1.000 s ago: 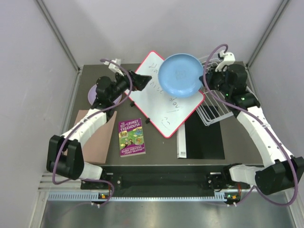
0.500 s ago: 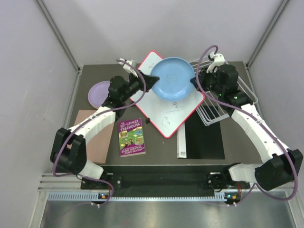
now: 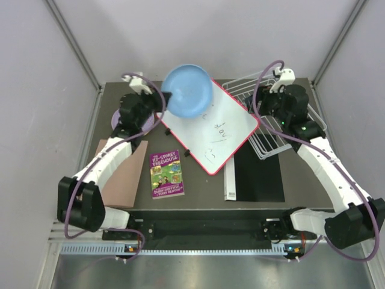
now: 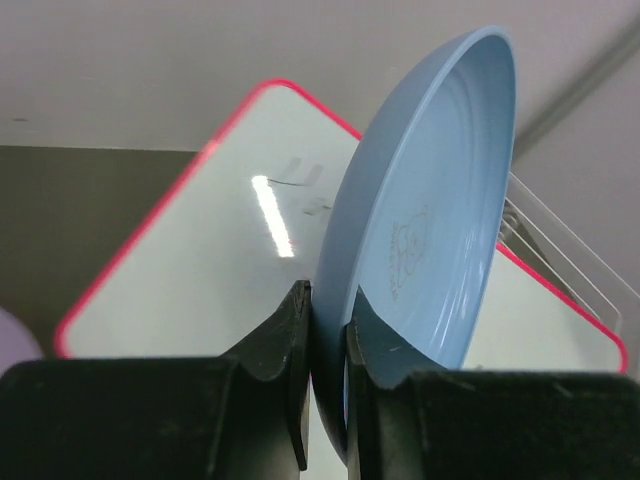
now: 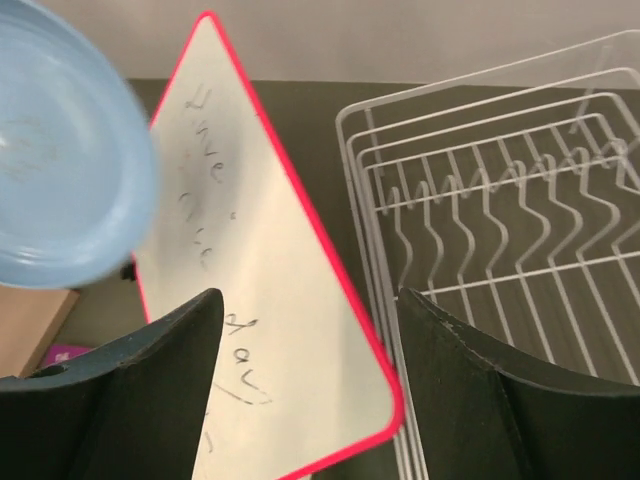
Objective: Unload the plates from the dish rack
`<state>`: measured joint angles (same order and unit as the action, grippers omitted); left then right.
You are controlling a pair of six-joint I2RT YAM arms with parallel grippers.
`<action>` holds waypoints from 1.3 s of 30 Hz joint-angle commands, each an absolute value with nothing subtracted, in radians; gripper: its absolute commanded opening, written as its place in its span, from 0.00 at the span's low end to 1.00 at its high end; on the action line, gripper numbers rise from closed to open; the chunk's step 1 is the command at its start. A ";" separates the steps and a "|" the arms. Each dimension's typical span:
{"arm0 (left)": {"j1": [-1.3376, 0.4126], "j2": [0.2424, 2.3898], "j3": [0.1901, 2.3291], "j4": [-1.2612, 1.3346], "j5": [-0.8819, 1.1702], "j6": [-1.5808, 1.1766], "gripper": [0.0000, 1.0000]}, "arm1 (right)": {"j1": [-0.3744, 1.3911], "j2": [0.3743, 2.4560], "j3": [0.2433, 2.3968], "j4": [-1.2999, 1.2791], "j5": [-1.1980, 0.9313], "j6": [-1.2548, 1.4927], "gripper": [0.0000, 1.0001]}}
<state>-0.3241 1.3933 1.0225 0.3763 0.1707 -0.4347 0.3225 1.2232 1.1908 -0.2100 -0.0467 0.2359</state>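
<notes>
The light blue plate (image 3: 189, 90) hangs over the far left corner of the whiteboard, and my left gripper (image 3: 165, 100) is shut on its left rim. In the left wrist view the plate (image 4: 430, 220) stands on edge, its rim pinched between the gripper (image 4: 328, 305). A lilac plate (image 3: 116, 118) lies flat at the far left, mostly under my left arm. My right gripper (image 3: 256, 108) is open and empty at the left edge of the white wire dish rack (image 3: 274, 141). Its wrist view shows the rack (image 5: 520, 230) with bare tines and the blue plate (image 5: 60, 180) away to the left.
The red-rimmed whiteboard (image 3: 216, 129) lies tilted mid-table between the arms. A purple book (image 3: 166, 174) and a brown card sheet (image 3: 125, 174) lie front left. A black mat (image 3: 260, 174) with a white strip beside it lies front right, under the rack's near end.
My right gripper opened and let go of the blue plate, then drew back toward the rack. My left gripper shut on the plate's rim and carried it left.
</notes>
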 commanded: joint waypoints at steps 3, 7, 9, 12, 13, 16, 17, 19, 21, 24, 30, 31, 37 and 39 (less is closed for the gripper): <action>-0.042 1.186 0.940 0.397 0.065 -0.535 0.00 | 0.206 1.120 1.147 -0.187 0.003 0.198 0.71; 0.095 1.151 0.928 0.282 -0.055 -0.572 0.00 | 0.132 1.115 1.126 -0.184 -0.057 0.206 0.70; 0.141 1.129 0.896 0.252 -0.112 -0.581 0.00 | 0.121 1.117 1.121 -0.175 -0.077 0.218 0.70; 0.175 1.130 0.851 0.249 -0.138 -0.591 0.00 | 0.109 1.129 1.117 -0.155 -0.107 0.230 0.69; 0.187 1.153 0.845 0.247 -0.138 -0.598 0.00 | 0.107 1.132 1.117 -0.152 -0.109 0.232 0.69; 0.195 1.181 0.813 0.264 -0.162 -0.623 0.00 | 0.101 1.152 1.117 -0.144 -0.121 0.236 0.68; 0.195 1.186 0.772 0.306 -0.166 -0.630 0.00 | 0.100 1.157 1.117 -0.141 -0.136 0.238 0.68; 0.195 1.196 0.735 0.334 -0.179 -0.641 0.00 | 0.100 1.169 1.111 -0.129 -0.150 0.242 0.68; 0.196 1.212 0.732 0.337 -0.195 -0.641 0.00 | 0.097 1.177 1.108 -0.126 -0.160 0.241 0.68; 0.196 1.245 0.719 0.374 -0.199 -0.632 0.00 | 0.092 1.198 1.108 -0.123 -0.163 0.239 0.68; 0.196 1.322 0.706 0.420 -0.202 -0.632 0.00 | 0.077 1.249 1.109 -0.118 -0.196 0.247 0.68; 0.196 1.344 0.701 0.454 -0.199 -0.627 0.00 | 0.077 1.256 1.109 -0.117 -0.199 0.248 0.68; 0.196 1.434 0.722 0.502 -0.190 -0.630 0.00 | 0.072 1.279 1.109 -0.107 -0.216 0.255 0.68; 0.195 1.465 0.727 0.517 -0.173 -0.632 0.01 | 0.071 1.281 1.111 -0.106 -0.216 0.253 0.68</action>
<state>0.1913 1.4239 0.7059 0.3801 -0.1837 -0.6197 0.0818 1.2762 1.1000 -0.1574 -0.1902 0.2451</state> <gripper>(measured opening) 0.175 0.678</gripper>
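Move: The left hand holds the blue plate by its edge. The plate stack, purple on top, lies about 23 cm to its left, 9 cm farther out and 27 cm below. On the same surface the whiteboard's middle lies some 18 cm right and 9 cm ahead; the tan board sits about 26 cm left and 18 cm back, the book 3 cm left and 19 cm back. From the open right hand the stack is roughly 66 cm left, 14 cm ahead, 28 cm down. Still pinching the blue plate by its rim, the left hand sweeps about 28 cm left, off the whiteboard and over to the plate stack, rising slightly, then sinking well below its starting height as it turns some 50 degrees counter-clockwise and tips nose-down. The right hand, empty and open, pulls away right over the dish rack, about 7 cm, then lowers about 5 cm. ##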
